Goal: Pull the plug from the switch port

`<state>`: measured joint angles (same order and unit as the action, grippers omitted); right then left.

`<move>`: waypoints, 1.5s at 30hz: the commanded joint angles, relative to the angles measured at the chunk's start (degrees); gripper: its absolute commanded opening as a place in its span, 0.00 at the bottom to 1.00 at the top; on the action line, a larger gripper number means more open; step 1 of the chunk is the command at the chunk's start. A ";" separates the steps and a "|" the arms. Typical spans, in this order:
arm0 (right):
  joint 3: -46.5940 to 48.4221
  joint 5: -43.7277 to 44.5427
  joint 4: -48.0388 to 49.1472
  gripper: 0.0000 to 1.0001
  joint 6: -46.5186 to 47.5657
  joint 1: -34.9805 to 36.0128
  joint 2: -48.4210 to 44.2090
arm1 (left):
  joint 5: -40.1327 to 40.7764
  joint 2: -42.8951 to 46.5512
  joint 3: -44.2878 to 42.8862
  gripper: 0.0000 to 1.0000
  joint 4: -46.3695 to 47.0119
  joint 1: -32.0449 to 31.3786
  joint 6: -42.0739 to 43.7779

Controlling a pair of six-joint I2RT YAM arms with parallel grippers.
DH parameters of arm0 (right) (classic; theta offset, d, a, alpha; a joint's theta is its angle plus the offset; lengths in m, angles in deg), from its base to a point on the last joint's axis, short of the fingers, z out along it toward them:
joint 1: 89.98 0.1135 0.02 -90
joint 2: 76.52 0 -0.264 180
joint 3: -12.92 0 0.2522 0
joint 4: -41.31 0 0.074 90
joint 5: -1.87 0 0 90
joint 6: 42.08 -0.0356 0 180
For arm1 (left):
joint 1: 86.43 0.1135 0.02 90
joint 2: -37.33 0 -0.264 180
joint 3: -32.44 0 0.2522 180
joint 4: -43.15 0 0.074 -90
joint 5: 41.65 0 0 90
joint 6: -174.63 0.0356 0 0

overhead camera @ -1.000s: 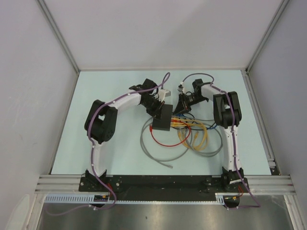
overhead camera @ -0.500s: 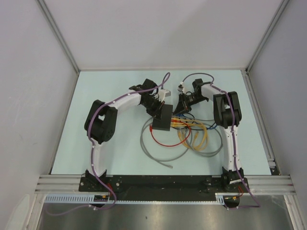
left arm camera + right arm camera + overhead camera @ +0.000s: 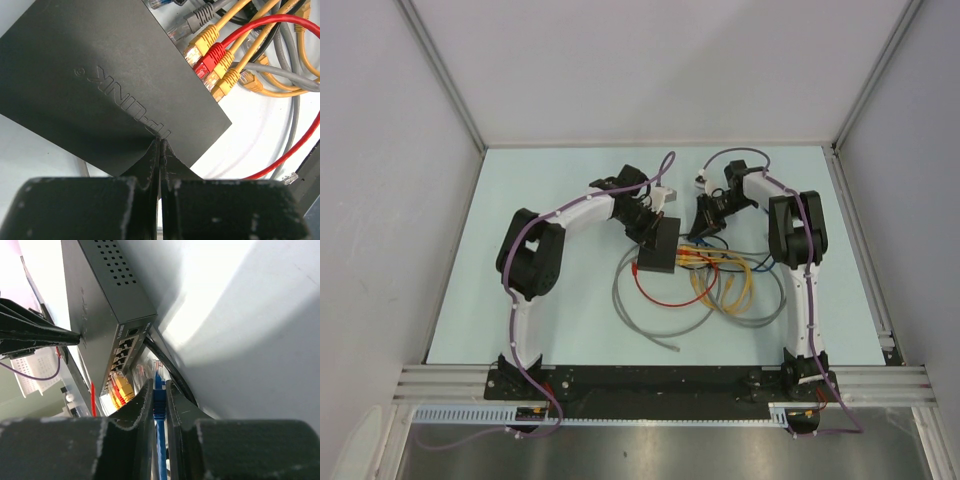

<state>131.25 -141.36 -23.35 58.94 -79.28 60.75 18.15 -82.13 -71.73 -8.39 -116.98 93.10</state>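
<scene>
The black switch (image 3: 658,252) lies flat mid-table, its socket row facing right. In the left wrist view its lettered top (image 3: 100,75) fills the frame, with yellow and red plugs (image 3: 212,57) seated in the ports. My left gripper (image 3: 161,142) is shut, its tips resting on the switch's top; it also shows in the top view (image 3: 648,228). My right gripper (image 3: 159,383) is shut on a blue plug (image 3: 159,399). The plug's clear tip sits just apart from the socket row (image 3: 125,347). In the top view the right gripper (image 3: 699,234) is beside the switch's right edge.
A tangle of yellow, red, grey and dark cables (image 3: 720,285) spreads right of and in front of the switch. A grey cable loop (image 3: 650,325) reaches toward the near edge. A thick black cable (image 3: 167,365) runs beside the blue plug. Walls enclose the table on three sides.
My right arm has shifted slightly to the right, away from the switch, with the blue plug in its fingers. The left arm and the switch have not moved.
</scene>
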 commanded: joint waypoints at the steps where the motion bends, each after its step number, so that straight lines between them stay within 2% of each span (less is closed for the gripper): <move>1: -0.86 7.19 1.41 0.13 1.89 -1.47 -0.60 | 3.56 -1.92 1.38 0.00 -2.30 -0.83 0.85; 8: 4.31 -7.83 -2.89 0.15 6.19 -4.37 -6.75 | 3.74 -1.22 2.08 0.00 -2.48 -0.92 1.29; 10: 7.29 -9.16 -6.30 0.16 7.95 -6.30 -8.15 | 3.65 -1.21 2.34 0.00 -2.39 -0.83 1.11; 15: 8.37 -6.27 -7.46 0.16 8.83 -12.00 -10.18 | 3.57 -1.30 1.73 0.00 -2.39 -0.83 1.20; 21: 5.91 4.08 -5.54 0.16 8.66 -17.11 -12.55 | 3.30 -0.78 0.50 0.00 -2.56 -0.83 1.02; 24: 4.94 10.50 -4.22 0.16 9.89 -19.13 -12.73 | 3.30 -0.34 0.32 0.00 -2.30 -0.74 1.11; 25: 4.76 15.04 -3.60 0.16 9.72 -20.01 -12.56 | 3.30 -0.25 0.32 0.00 -2.30 -0.83 1.02; 27: 4.67 18.85 -2.55 0.16 9.45 -20.80 -11.86 | 3.39 -0.16 0.15 0.00 -2.21 -0.83 1.11; 30: 4.15 29.63 -0.36 0.16 9.02 -21.77 -11.76 | 3.48 -0.07 0.32 0.00 -2.39 -0.83 1.20; 34: 3.36 35.73 1.76 0.19 7.79 -22.30 -11.68 | 3.65 0.63 0.59 0.00 -2.56 -0.83 1.37; 36: 3.09 34.96 1.33 0.27 7.61 -22.21 -11.59 | 3.65 0.98 0.59 0.00 -2.65 -0.83 1.64; 37: 3.18 34.17 1.15 0.38 7.08 -22.13 -11.68 | 3.57 1.16 0.50 0.00 -2.65 -0.74 1.72; 40: 6.15 30.04 -1.48 0.58 6.20 -22.04 -11.94 | 3.56 0.98 -0.81 0.00 -3.18 -0.74 2.34; 42: 8.35 24.97 -4.20 0.63 6.90 -21.60 -12.99 | 2.52 0.37 -4.06 0.01 -4.58 -0.48 2.25; 43: 10.37 22.93 -5.61 0.70 8.12 -21.34 -14.30 | 1.38 -0.94 -5.90 0.02 -5.63 0.04 2.34; 45: 12.31 19.40 -11.84 0.71 13.83 -19.50 -16.15 | -2.65 -2.35 -11.09 0.08 -9.14 0.75 1.99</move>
<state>137.13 -113.72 -27.00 66.50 -101.20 50.32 19.18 -82.59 -74.64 -12.13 -117.15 93.96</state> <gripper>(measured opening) 0.697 0.046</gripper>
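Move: The blue plug is already clear of the switch port and in the right fingers; the bare table spot it goes to lies about 6 cm ahead, 23 cm to the right and 2 cm below. The switch's middle is roughly 10 cm left and 2 cm back, its plugged-in yellow and red plugs about 5 cm back and 2 cm left. The left fingertips rest on the switch, its middle 1 cm ahead, 2 cm right and 1 cm below them; the spot is about 7 cm ahead and 35 cm right. After a short pause the right hand, still pinching the blue plug, swings it away from the switch in an arc, some 25 cm to the right and 7 cm forward, rising about 10 cm at first and sinking again in the second half, while the wrist turns clockwise and tips its fingers down towards the bare table. There the fingers open wide and let go of the plug as the hand starts to rise, while the left hand stays put with its closed fingertips on the switch top. ##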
